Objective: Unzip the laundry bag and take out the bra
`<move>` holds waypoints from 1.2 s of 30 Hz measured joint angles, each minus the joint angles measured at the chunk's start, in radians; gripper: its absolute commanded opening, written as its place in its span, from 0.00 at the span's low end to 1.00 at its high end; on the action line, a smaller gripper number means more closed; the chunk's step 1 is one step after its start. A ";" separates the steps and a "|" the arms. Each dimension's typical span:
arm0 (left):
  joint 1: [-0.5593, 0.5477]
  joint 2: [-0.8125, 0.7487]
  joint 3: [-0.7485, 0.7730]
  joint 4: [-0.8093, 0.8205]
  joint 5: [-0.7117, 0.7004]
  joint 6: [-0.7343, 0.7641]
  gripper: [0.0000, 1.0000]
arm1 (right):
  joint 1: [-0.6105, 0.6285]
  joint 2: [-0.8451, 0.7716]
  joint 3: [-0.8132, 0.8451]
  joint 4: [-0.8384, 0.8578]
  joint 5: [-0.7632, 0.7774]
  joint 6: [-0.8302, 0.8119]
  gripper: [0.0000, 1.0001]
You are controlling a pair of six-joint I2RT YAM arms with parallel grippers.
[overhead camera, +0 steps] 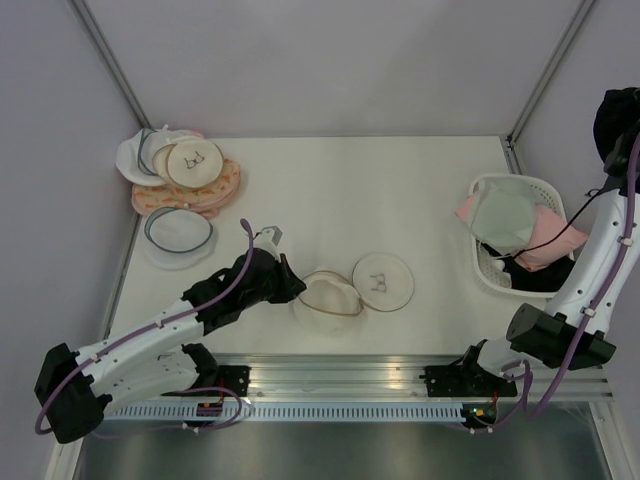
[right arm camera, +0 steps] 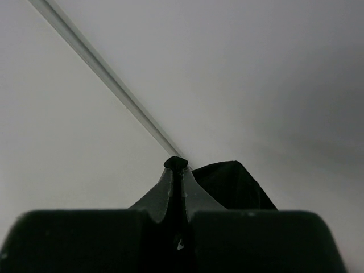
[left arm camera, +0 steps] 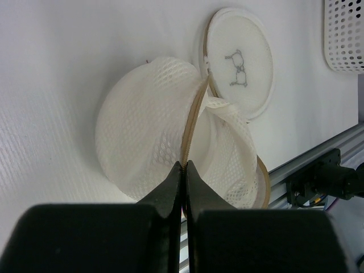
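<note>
The laundry bag [overhead camera: 325, 297] lies open near the table's front edge, a cream mesh dome [left arm camera: 148, 125] with a tan zipper rim. Its round face with the bra outline [overhead camera: 383, 281] is folded flat to the right [left arm camera: 239, 62]. My left gripper [overhead camera: 290, 286] is shut on the zipper rim at the bag's left side [left arm camera: 185, 166]. The black bra [overhead camera: 618, 112] hangs high at the far right, above the basket. My right gripper [right arm camera: 178, 165] is shut on it, and black cloth [right arm camera: 227, 185] bulges beside the fingers.
A white slotted basket [overhead camera: 487, 260] holding pale green and pink garments stands at the right, seen also in the left wrist view [left arm camera: 344, 34]. A pile of pouches [overhead camera: 185, 170] and a flat white disc with a grey-blue rim [overhead camera: 178, 232] lie back left. An aluminium rail [overhead camera: 340, 372] runs along the front.
</note>
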 measured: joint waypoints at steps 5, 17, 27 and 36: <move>0.000 0.018 0.023 0.001 0.001 0.000 0.02 | 0.000 0.002 -0.101 0.006 -0.045 -0.002 0.00; 0.000 0.106 0.032 0.043 0.042 -0.015 0.02 | 0.031 -0.068 -0.719 0.029 -0.136 0.024 0.00; 0.004 0.106 0.021 0.081 0.050 -0.016 0.02 | 0.058 -0.004 -0.830 0.034 -0.045 0.046 0.00; 0.026 0.092 0.009 0.103 0.049 -0.016 0.02 | 0.111 0.002 -0.694 0.001 -0.086 0.021 0.97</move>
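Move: My right hand holds the black bra high over the white basket. The basket's middle is roughly 48 cm below, 3 cm back and 3 cm to the left. In it, the mint cloth lies some 6 cm left and 1 cm forward of my hand, and the pink cloth some 4 cm back and 3 cm right, both about 42 cm down. From my left hand the basket is about 60 cm right and 13 cm farther out. With my right hand I swing the bra steeply down into the basket, about 37 cm, drifting a few centimetres left and tipping the fingers some 40 degrees downward. Low over the mint cloth I open wide, let go of the bra and start back up, about 5 cm and slightly forward. My left hand keeps its pinch on the laundry bag's zip edge, easing a couple of centimetres right. ##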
